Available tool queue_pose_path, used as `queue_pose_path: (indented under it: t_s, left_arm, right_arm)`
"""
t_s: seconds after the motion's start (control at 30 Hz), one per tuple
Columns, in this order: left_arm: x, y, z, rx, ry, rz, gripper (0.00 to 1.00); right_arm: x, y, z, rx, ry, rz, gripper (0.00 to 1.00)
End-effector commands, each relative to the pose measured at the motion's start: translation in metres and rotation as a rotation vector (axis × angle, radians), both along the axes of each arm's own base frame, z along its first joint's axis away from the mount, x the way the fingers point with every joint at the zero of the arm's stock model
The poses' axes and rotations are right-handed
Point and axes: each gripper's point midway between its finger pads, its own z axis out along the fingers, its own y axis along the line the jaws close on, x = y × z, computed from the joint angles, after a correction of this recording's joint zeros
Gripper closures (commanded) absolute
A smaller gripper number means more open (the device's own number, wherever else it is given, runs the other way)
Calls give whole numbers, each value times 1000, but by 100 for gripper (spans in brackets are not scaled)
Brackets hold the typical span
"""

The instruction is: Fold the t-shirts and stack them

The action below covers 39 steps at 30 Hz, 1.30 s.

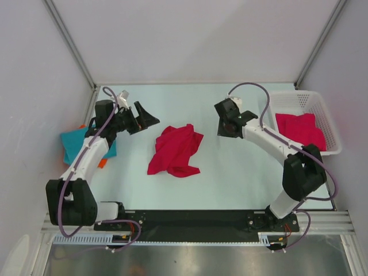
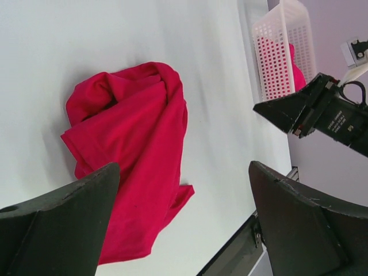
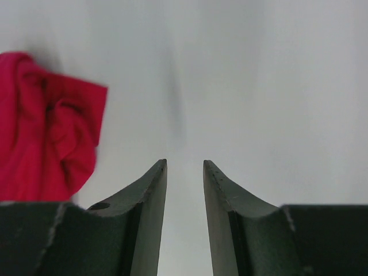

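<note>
A crumpled crimson red t-shirt [image 1: 174, 150] lies in the middle of the table; the left wrist view shows it [image 2: 129, 149] under and ahead of my left fingers. My left gripper [image 1: 146, 119] [image 2: 184, 167] hovers just left of it, jaws wide open and empty. My right gripper [image 1: 226, 129] [image 3: 184, 164] hangs to the shirt's right, open with a narrow gap and nothing between the fingers; the shirt's edge [image 3: 46, 126] shows at the left of its view. A teal t-shirt [image 1: 72, 144] lies at the table's left edge with an orange one [image 1: 102, 163] peeking out beneath. Another red t-shirt [image 1: 302, 131] sits in the basket.
A white plastic mesh basket [image 1: 322, 109] [image 2: 282, 52] stands at the table's right edge. The right gripper's black body [image 2: 310, 112] shows in the left wrist view. White walls with metal corner posts enclose the back and sides.
</note>
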Motion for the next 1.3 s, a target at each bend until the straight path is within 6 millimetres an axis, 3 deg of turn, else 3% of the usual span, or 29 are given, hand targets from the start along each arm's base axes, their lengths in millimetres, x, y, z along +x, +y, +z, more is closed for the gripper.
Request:
queue_pose_path:
  t_s: [0.0, 0.03, 0.27, 0.43, 0.53, 0.7, 0.73, 0.8, 0.83, 0.97, 1.2, 1.27]
  left_arm:
    - [-10, 5, 22, -15, -80, 46, 0]
    - [-15, 5, 27, -14, -98, 49, 0]
    - [-45, 8, 6, -5, -62, 65, 0]
    - [-47, 5, 5, -19, -46, 51, 0]
    - [-47, 3, 2, -22, -32, 40, 0]
    - [-57, -10, -27, -20, 43, 12, 0]
    - [-63, -21, -35, -15, 73, -23, 0]
    - [-66, -31, -45, 12, 91, -40, 0]
    - [-71, -45, -50, 28, 103, -79, 0]
    - [-73, -61, -60, 80, 127, -110, 0]
    - [-71, -55, -68, 269, 108, -71, 0]
    - [-64, -43, -69, 394, 94, -17, 0]
  right_arm:
    - [-18, 12, 25, -40, -65, 53, 63]
    - [-22, 16, 27, -27, -72, 68, 63]
    - [-56, 47, 7, -31, -17, 194, 62]
    - [-63, 56, -4, -32, 20, 221, 61]
    - [-67, 74, -8, 7, 22, 256, 60]
    - [-80, 113, -29, 60, 55, 335, 60]
    - [-80, 116, -37, 41, 73, 343, 60]
    - [-75, 128, -33, 31, 63, 367, 60]
    - [-75, 127, -36, 13, 78, 370, 60]
    - [-70, 135, -29, 14, 63, 386, 60]
    - [-74, 133, -31, 25, 60, 385, 60]
    - [-75, 129, -32, 19, 57, 377, 60]
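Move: The loosely spread red t-shirt's middle lies about 20 cm left of the right hand, 2 cm back and 11 cm below. From the left hand it is roughly 9 cm right, 3 cm back and 19 cm down. The white basket is about 33 cm right of the right hand and 9 cm ahead; the blue t-shirt lies some 27 cm left of the left hand, 1 cm back. Right hand sweeps about 13 cm left, back and down; left draws back, then down-right, both towards the red t-shirt. ##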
